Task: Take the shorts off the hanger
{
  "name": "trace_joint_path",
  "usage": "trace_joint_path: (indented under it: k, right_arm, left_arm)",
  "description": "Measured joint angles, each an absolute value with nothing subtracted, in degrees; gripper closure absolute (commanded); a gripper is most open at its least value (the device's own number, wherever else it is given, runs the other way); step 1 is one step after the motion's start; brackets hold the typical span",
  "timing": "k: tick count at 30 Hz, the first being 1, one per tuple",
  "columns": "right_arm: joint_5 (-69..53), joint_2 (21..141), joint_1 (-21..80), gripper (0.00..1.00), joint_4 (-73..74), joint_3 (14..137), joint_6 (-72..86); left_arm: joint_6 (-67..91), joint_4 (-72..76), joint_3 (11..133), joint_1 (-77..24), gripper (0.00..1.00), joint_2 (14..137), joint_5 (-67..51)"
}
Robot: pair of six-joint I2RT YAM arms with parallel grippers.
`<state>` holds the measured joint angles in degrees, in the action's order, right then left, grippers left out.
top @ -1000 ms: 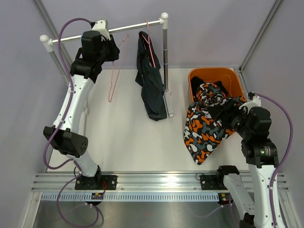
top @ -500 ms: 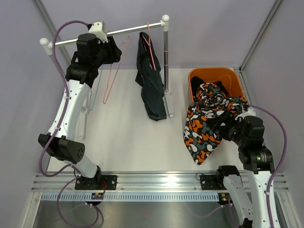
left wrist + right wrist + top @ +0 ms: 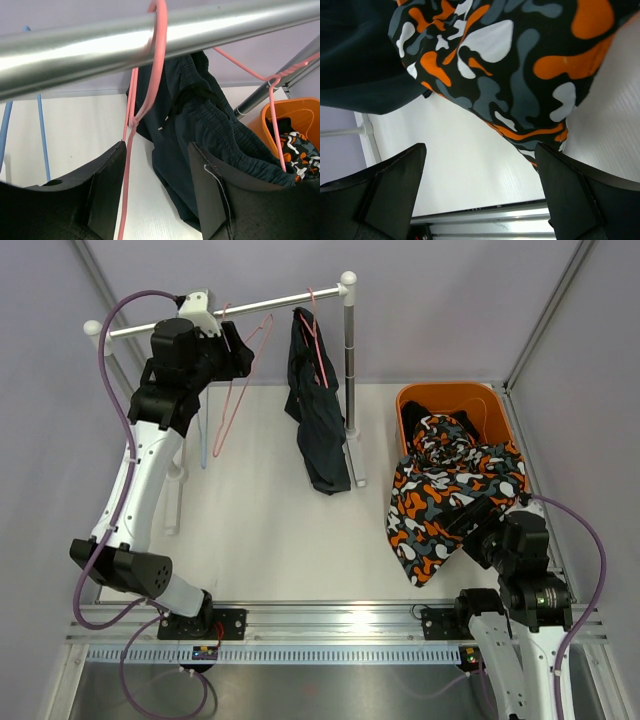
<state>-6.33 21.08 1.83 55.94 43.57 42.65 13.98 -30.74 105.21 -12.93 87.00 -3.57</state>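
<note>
Black shorts [image 3: 316, 415] hang on a pink hanger [image 3: 317, 325] from the rail [image 3: 270, 302]; the left wrist view shows the black shorts [image 3: 210, 130] close by. Beside them an empty pink hanger [image 3: 238, 390] hangs tilted. My left gripper [image 3: 238, 352] is up at the rail, open. The empty hanger's wire [image 3: 126, 200] runs down just inside its left finger [image 3: 107, 185]. Camouflage shorts [image 3: 440, 505] drape over the front rim of the orange basket [image 3: 455, 398] onto the table. My right gripper [image 3: 472, 523] stands wide open just in front of the camouflage shorts [image 3: 510, 65], holding nothing.
The rack's upright post [image 3: 348, 360] stands just right of the black shorts. A blue hanger [image 3: 203, 445] hangs left of the pink one. More dark cloth [image 3: 425, 412] lies in the basket. The aluminium base rail [image 3: 330, 618] runs along the near edge.
My left gripper opened and shifted left along the rail; the empty pink hanger swung left. My right gripper opened wide, let go of the camouflage shorts and drew back toward the near edge.
</note>
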Motion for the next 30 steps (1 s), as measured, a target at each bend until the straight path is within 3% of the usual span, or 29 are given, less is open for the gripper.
trace_joint_path:
  k: [16, 19, 20, 21, 23, 24, 26, 27, 28, 30]
  right_arm:
    - [2.1, 8.8, 1.8, 0.00, 53.9, 28.1, 51.7]
    - [1.8, 5.4, 1.8, 0.09, 51.3, 24.9, 52.5]
    - [1.6, 4.3, 1.8, 0.13, 50.4, 24.2, 52.8]
    - [1.4, 3.2, 1.8, 0.26, 49.6, 23.7, 52.9]
    - [0.3, 1.6, 1.8, 0.42, 47.4, 23.1, 53.2]
    - [-0.3, 1.2, 1.8, 0.61, 46.3, 23.0, 53.3]
    - [-1.6, 1.2, 1.8, 0.80, 43.9, 23.0, 53.8]
    - [-2.3, 1.4, 1.8, 0.95, 42.7, 23.0, 53.9]
    - [-2.9, 1.8, 1.8, 1.00, 41.7, 23.2, 53.8]
    - [-4.2, 4.2, 1.8, 1.00, 40.6, 24.7, 54.3]
  left_arm:
    - [14.0, -29.9, 102.5, -12.9, 0.42, 84.0, -4.0]
    - [14.0, -29.8, 102.1, -12.9, 0.42, 83.8, -4.0]
    - [14.0, -29.8, 101.8, -12.9, 0.42, 83.7, -4.0]
    - [14.0, -29.9, 101.5, -12.9, 0.42, 83.6, -4.0]
    - [14.0, -29.8, 101.1, -12.9, 0.42, 83.6, -4.0]
    - [14.0, -29.8, 100.9, -12.9, 0.42, 83.6, -4.0]
    - [14.0, -29.9, 100.6, -12.9, 0.42, 83.6, -4.1]
    - [14.0, -29.8, 100.4, -12.9, 0.42, 83.6, -4.1]
    - [14.0, -29.8, 100.3, -12.9, 0.42, 83.6, -4.1]
    - [14.0, -29.8, 100.3, -12.9, 0.42, 83.5, -4.0]
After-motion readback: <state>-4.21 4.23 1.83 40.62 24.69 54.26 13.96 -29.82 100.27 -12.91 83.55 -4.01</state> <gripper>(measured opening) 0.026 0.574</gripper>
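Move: The loose leg of the camouflage shorts, draped over the near side of the orange bin, hangs just ahead of the open right hand, its middle about 2 cm farther out, 2 cm to the left and 9 cm lower. The bin's middle is some 16 cm ahead, 1 cm to the right and 12 cm below; the black shorts inside lie roughly 22 cm ahead, 4 cm left and 14 cm down. From the left hand, that leg is around 25 cm back, 39 cm right and 31 cm below. With its fingers wide open, the right hand sinks about 7 cm beside the loose leg of the camouflage shorts, drifting some 2 cm to the right and turning roughly 10 degrees clockwise. It then turns back up, rising about 4 cm while easing a couple of centimetres forward and left, and as the fingertips tilt upward the fingers swing almost fully shut, pinching a fold of the hanging leg. ##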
